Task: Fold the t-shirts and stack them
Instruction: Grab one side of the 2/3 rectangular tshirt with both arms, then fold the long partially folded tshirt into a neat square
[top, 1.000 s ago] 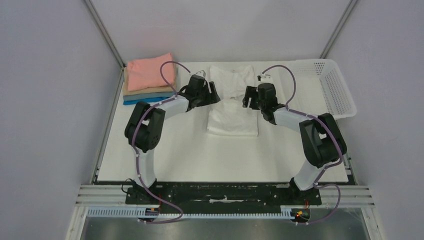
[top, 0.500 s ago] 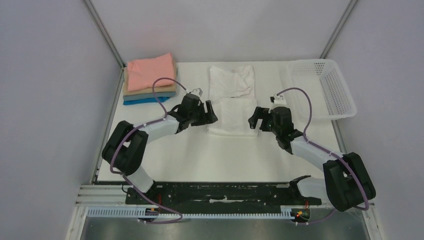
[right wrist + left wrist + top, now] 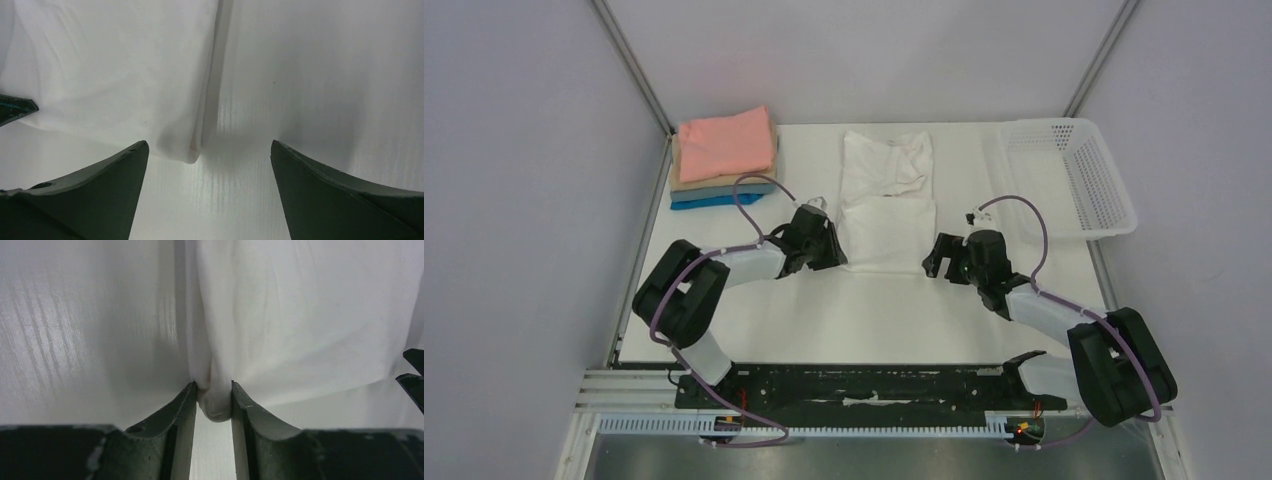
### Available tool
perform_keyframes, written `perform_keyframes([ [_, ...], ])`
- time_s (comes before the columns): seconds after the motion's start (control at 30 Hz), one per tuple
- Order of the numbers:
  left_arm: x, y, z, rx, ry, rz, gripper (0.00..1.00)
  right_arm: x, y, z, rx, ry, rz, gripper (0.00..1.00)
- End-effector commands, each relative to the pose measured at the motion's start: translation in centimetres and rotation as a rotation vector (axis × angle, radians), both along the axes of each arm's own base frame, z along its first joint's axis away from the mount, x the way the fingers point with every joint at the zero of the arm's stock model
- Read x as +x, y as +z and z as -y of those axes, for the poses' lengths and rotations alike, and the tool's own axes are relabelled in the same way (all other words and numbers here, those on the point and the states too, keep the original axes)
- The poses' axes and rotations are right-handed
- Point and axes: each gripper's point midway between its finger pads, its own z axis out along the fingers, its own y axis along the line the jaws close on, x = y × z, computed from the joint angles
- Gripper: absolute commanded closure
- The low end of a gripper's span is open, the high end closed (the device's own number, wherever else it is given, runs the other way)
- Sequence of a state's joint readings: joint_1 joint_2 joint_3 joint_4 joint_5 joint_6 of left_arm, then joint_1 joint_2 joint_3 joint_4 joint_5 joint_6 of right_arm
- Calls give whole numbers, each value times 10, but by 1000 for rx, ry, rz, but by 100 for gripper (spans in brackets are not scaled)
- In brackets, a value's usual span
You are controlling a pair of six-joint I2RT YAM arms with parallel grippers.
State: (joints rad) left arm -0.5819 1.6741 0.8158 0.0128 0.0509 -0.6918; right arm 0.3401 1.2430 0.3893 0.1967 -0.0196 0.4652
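Observation:
The white t-shirt [image 3: 887, 200] lies flat in a long, narrow fold at the middle of the table. My left gripper [image 3: 836, 262] is at its near left corner, and the left wrist view shows the jaws [image 3: 213, 386] shut on a bunched bit of that white cloth [image 3: 216, 405]. My right gripper [image 3: 932, 262] is at the near right corner. It [image 3: 209, 144] stands wide open, with the shirt's corner [image 3: 179, 147] on the table between the fingers, nearer the left one. A stack of folded t-shirts [image 3: 724, 160], salmon pink on top, sits at the back left.
A white mesh basket [image 3: 1074, 175] stands at the back right corner of the white table [image 3: 864, 320]. The left arm's elbow lies low over the table's left side. The right arm's elbow is over the front right.
Both grippers have come from the shirt's middle toward me to its near corners. The left jaws have closed on the near left corner. The right jaws have opened wide.

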Motion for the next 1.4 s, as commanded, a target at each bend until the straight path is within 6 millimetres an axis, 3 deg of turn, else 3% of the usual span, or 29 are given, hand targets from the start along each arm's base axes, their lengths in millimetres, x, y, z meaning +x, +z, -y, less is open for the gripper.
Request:
perform_keyframes([
  [0.0, -20, -28, -17, 55, 46, -92, 66, -2, 1, -2, 38, -17, -1, 9],
  [0.13, -24, -31, -12, 26, 43, -111, 80, -9, -5, -9, 79, 1, -29, 23],
  [0.33, -24, -33, -9, 3, 52, -107, 88, -14, -12, -24, 146, 37, -54, 38],
  [0.6, -19, -29, -2, -34, 54, -100, 98, -32, -25, -44, 192, 116, -93, 75],
  [0.63, -18, -27, -1, -39, 55, -96, 98, -33, -27, -43, 191, 114, -99, 83],
  [0.67, -18, -26, 0, -43, 55, -93, 98, -34, -29, -43, 191, 114, -105, 98],
  [0.77, -25, -25, -4, -48, 56, -92, 98, -43, -33, -46, 203, 141, -126, 100],
  [0.87, -43, -22, -19, -32, 67, -88, 98, -60, -41, -33, 145, 144, -159, 100],
  [0.97, -76, -24, -32, -14, 65, -89, 98, -88, -50, -17, 76, 157, -194, 100],
  [1.1, -130, -20, -22, -70, 35, -59, 98, -136, -60, -24, 70, 239, -254, 100],
  [1.2, -160, -14, -29, -108, 59, -30, 98, -168, -68, -25, 71, 257, -294, 100],
  [1.3, -192, -14, -35, -145, 47, -34, 98, -189, -70, -28, 114, 284, -310, 100],
  [1.37, -207, -8, -29, -206, 10, -28, 98, -205, -74, -34, 159, 324, -335, 100],
])
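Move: The white t-shirt's near left corner is already between the left gripper's closing fingers. Its near right corner lies about 4 cm left of the open right gripper, 2 cm back and 2 cm below, and some 20 cm right of the left gripper, 2 cm back. From the left gripper, the t-shirt's fold line crosses about 15 cm ahead and 11 cm right. The table's near edge is roughly 23 cm straight back. Finish closing the left gripper on its bunched corner and hold there while the right gripper eases left about 4 cm, back and down onto its corner, tilting slightly, and pinches it shut. Then draw both grippers back together, level and low over the table, the left about 19 cm and the right 12 cm more, turning the right one some 15 degrees counter-clockwise. ##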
